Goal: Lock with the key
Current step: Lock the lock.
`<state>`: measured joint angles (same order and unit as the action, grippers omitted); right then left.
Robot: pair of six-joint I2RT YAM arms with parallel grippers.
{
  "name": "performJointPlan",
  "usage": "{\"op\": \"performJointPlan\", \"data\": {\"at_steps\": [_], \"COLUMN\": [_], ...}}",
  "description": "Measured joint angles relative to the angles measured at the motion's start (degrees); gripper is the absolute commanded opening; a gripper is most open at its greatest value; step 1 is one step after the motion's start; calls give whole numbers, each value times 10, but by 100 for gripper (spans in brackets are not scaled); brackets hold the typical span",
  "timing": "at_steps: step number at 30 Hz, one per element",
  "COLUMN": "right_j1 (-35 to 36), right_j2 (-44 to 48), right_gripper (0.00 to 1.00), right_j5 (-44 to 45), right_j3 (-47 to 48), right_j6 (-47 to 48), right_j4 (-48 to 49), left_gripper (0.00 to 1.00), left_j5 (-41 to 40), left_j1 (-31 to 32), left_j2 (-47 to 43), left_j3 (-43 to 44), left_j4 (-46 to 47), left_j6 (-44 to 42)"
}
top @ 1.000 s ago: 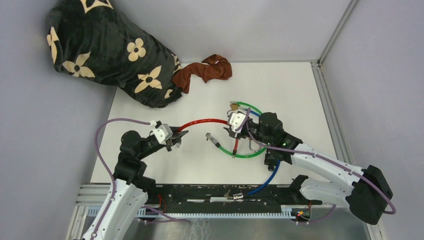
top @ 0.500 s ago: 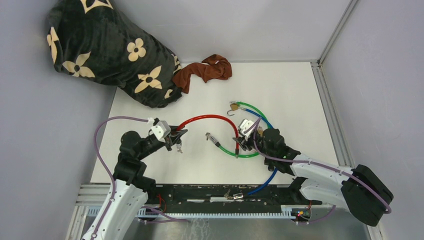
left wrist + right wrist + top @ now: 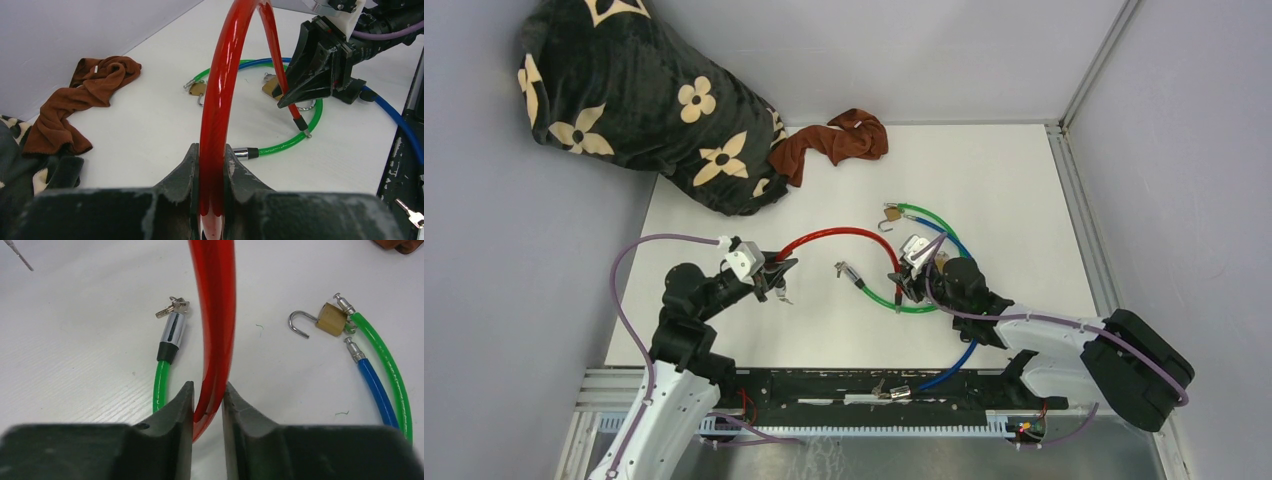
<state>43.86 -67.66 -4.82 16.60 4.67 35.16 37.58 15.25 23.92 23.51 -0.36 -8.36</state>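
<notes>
A red cable (image 3: 834, 236) arcs above the table between my two grippers. My left gripper (image 3: 782, 270) is shut on its left end (image 3: 212, 165). My right gripper (image 3: 207, 386) is closing on the cable's right end (image 3: 212, 340), just above its black-sleeved tip (image 3: 299, 122). A green cable (image 3: 161, 380) lies looped under it. Its chrome lock barrel (image 3: 175, 327) has a small bunch of keys (image 3: 172, 306) in its end. An open brass padlock (image 3: 330, 317) lies at the green cable's other end.
A blue cable (image 3: 959, 358) runs from the loop to the black rail (image 3: 824, 388), where another key (image 3: 410, 217) lies. A brown cloth (image 3: 834, 140) and a dark flowered blanket (image 3: 634, 100) sit at the back left. A second brass padlock (image 3: 272, 89) lies by the right gripper.
My right gripper has moved a little nearer and lower along the red cable, and its jaws have narrowed around it. The left gripper has kept its hold and place.
</notes>
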Motion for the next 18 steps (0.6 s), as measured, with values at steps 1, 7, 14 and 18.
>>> {"op": "performJointPlan", "data": {"at_steps": [1, 7, 14, 18], "right_j1": [0, -1, -14, -24], "right_j2": [-3, -1, 71, 83], "right_gripper": [1, 0, 0, 0], "right_j5": [-2, -7, -5, -8], "right_j3": [0, 13, 147, 246], "right_j6": [-6, -30, -25, 8], "right_j4": [1, -20, -132, -151], "left_gripper": [2, 2, 13, 18], "left_j5": [0, -13, 1, 42], "left_j1": [0, 0, 0, 1], "left_j2": [0, -1, 24, 58], "left_j3": [0, -1, -37, -52], "left_j4": [0, 1, 16, 23], "left_j6": [0, 33, 101, 91]}}
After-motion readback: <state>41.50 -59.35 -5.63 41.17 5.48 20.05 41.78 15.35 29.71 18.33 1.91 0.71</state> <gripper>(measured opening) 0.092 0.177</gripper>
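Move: The right gripper stands partly open around the red cable's hanging free end, whose tip section is about 3 cm below and 1 cm nearer the base. From the right hand, the green lock's key end is some 7 cm ahead and 10 cm left, the small brass lock 20 cm ahead and 1 cm left, and the large padlock 8 cm ahead and 8 cm right, all about 8 cm below. From the left hand, the free end is roughly 3 cm ahead, 23 cm right and 17 cm below. Shut the right fingers on the red cable just above its free end, then lift it briskly about 19 cm, drifting a little forward and tipping the fingertips up to near level. As it rises, lower the left gripper some 5 cm, tipping its fingers down about 15 degrees while it keeps its pinch on the cable beside the lock head. ##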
